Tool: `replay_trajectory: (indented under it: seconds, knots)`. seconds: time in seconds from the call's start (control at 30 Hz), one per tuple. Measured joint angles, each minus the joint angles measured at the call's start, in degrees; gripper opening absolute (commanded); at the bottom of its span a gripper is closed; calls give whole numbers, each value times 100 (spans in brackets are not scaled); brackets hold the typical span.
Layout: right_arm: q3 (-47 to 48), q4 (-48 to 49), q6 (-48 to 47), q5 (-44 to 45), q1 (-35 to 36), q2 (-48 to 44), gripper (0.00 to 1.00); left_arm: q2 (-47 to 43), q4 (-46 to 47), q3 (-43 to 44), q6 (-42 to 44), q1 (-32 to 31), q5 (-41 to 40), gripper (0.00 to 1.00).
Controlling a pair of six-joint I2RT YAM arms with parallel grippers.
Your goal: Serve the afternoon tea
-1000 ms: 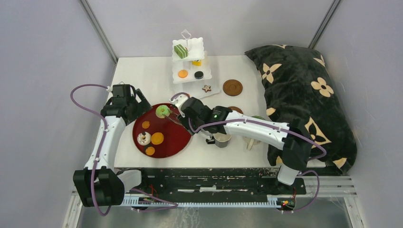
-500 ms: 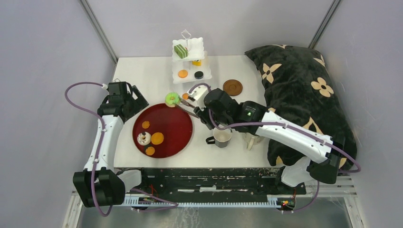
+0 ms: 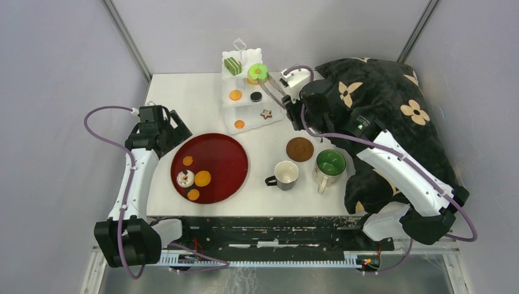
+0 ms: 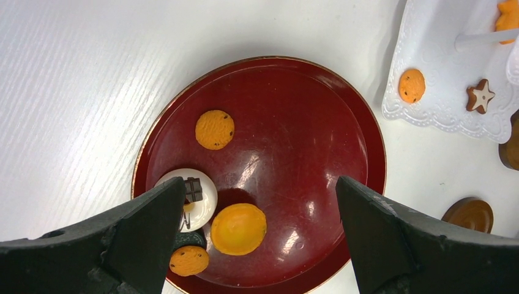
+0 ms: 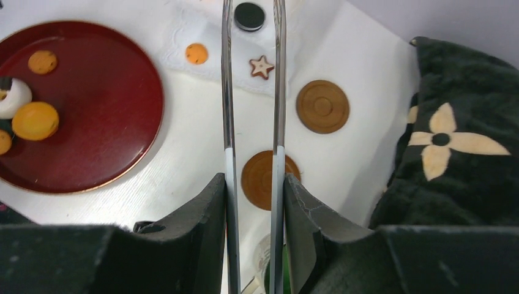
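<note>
My right gripper (image 3: 286, 98) is shut on the metal tongs (image 3: 273, 87), whose tips pinch the green donut (image 3: 257, 71) by the top tier of the white stand (image 3: 245, 107). I cannot tell whether the donut touches it. On the stand are a green striped cake (image 3: 232, 65), an orange disc (image 3: 235, 95) and a star cookie (image 3: 266, 113). In the right wrist view the gripper (image 5: 252, 180) clamps both tong arms (image 5: 227, 122). My left gripper (image 4: 260, 184) hangs open over the red tray (image 4: 294, 122), above an orange disc (image 4: 238, 229).
A white mug (image 3: 286, 174) and a green-filled mug (image 3: 330, 164) stand near the front, by a brown coaster (image 3: 300, 149). A black flowered pillow (image 3: 392, 122) fills the right side. The tray (image 3: 220, 153) carries several sweets at its left.
My right arm swung from the tray to the back of the table, carrying the green donut in the tongs up to the stand. The left arm barely moved.
</note>
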Motion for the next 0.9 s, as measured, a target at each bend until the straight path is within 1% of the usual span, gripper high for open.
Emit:
replay_trajectory:
  seconds: [0.17, 0.37, 0.6, 0.9]
  knots:
    - [549, 20, -120, 201, -293, 208, 1, 0, 4, 0, 0, 0, 50, 100]
    - [1375, 153, -216, 317, -525, 992, 1, 9, 11, 0, -2, 0, 153, 100]
    - [1829, 72, -254, 308, -662, 1786, 1, 205, 20, 140, -2, 0, 173, 100]
    - [2284, -127, -267, 267, -754, 2247, 1, 376, 35, 328, -2, 2, 170, 100]
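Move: The stand's top tier, where I'm taking the donut in my right hand's tongs, lies about 21 cm ahead of that hand, 11 cm to its left and 8 cm below. The green cake slice already there sits at the tier's left side, 3 cm farther left than its middle; the black biscuit on the middle tier is some 18 cm ahead, 8 cm left and 17 cm down. From my idle left hand the top tier is 20 cm ahead, 22 cm right and 9 cm higher. With the donut still pinched in the tongs, I swing my right hand forward about 11 cm in an arc, rising some 4 cm to bring the donut up towards the top tier, then sinking as much again and easing to a stop. The hand turns nearly 10 degrees clockwise; my fingers keep their grip on the tongs. ##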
